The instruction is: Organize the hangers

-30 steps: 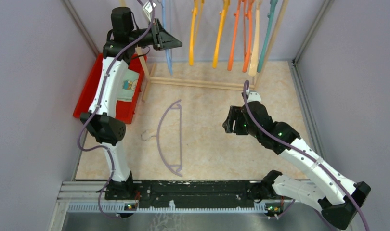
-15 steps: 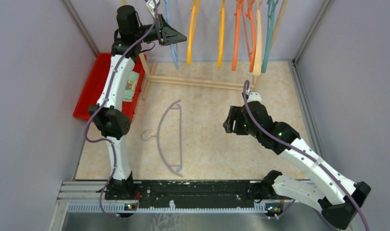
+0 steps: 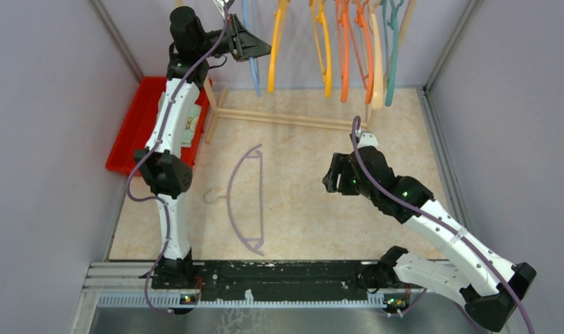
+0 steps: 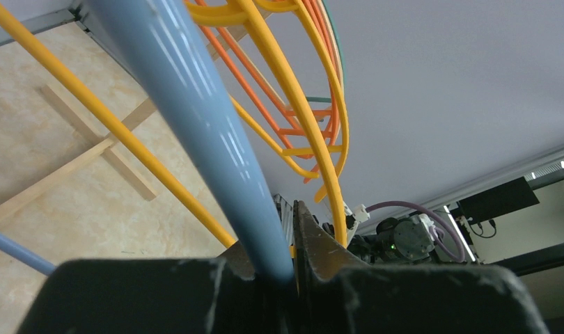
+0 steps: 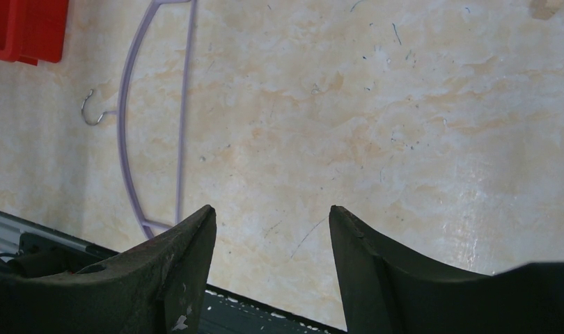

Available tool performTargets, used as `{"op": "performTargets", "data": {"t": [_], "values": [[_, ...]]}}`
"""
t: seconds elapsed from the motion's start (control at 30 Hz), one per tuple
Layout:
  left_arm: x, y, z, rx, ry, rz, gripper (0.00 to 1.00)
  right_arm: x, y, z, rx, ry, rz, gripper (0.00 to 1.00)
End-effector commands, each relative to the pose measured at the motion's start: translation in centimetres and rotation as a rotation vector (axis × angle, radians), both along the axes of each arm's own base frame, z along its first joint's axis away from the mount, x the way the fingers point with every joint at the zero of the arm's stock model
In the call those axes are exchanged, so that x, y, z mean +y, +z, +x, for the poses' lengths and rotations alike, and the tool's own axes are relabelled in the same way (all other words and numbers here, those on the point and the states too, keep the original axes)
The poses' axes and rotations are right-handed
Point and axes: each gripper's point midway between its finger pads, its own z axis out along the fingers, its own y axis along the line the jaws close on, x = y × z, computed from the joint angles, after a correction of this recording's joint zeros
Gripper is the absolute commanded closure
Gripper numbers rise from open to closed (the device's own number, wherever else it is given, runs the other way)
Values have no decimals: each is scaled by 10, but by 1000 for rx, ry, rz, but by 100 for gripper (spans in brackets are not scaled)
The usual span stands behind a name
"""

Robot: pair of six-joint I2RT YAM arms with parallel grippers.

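My left gripper (image 3: 260,49) is raised at the back left by the rack and is shut on the light blue hanger (image 3: 252,66), whose bar fills the left wrist view (image 4: 196,118) and runs down between the fingers. Yellow (image 3: 273,56), orange (image 3: 345,62), peach (image 3: 378,62) and teal (image 3: 393,49) hangers hang on the rack to its right; the yellow (image 4: 293,104) and orange (image 4: 265,83) ones show in the left wrist view. A lavender hanger (image 3: 246,198) lies flat on the table, also in the right wrist view (image 5: 150,118). My right gripper (image 3: 329,179) is open and empty, above the table right of it.
The pale wooden rack frame (image 3: 286,120) stands across the back of the table. A red bin (image 3: 129,132) sits at the back left beside my left arm. Grey walls close in both sides.
My left gripper has moved up and back towards the rack top with the light blue hanger. The hung hangers have swung. The right arm has not moved.
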Motion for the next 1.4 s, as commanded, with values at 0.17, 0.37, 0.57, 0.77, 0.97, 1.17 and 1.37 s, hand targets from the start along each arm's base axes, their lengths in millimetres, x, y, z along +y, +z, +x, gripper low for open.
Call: {"op": "performTargets", "data": {"t": [0.17,0.37,0.57,0.77,0.97,1.17,1.37], "values": [[-26,30,-32,-24,-146,-82,100,-5,20,7,-63,-45,45,39],[-33,28,-35,37,-152,-87,100,-6,22,6,-67,-51,54,39],[-32,30,-35,64,-138,-93,78,-10,24,3,-73,-60,62,39],[-32,34,-34,83,-126,-111,72,-14,25,1,-77,-69,65,39],[-31,39,-36,70,-128,-125,71,-15,23,-2,-73,-70,68,39],[-24,48,-45,2,-119,-107,54,-13,19,-3,-63,-56,72,39],[-6,66,-58,-121,-106,-105,16,-9,15,-4,-50,-44,78,39]]}}
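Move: The blue hanger is already between the left fingers, and the nearest yellow hanger hangs about 5 cm to this hand's right, its middle roughly 9 cm ahead and near hand height. The second yellow hanger is some 14 cm right and the first orange one about 19 cm right, both also 9 cm ahead and about level. From the idle right hand, the nearest yellow hanger is roughly 33 cm ahead, 18 cm left and 25 cm up. The blue hanger, still pinched by its near shoulder, is drawn about 4 cm to the right and nearly 3 cm back by the left hand, which rises slightly and turns some 10 degrees clockwise. The hand then all but stops, its fingers spread wide around the shoulder to let go, and it starts backing off left and up by about 1 cm. ##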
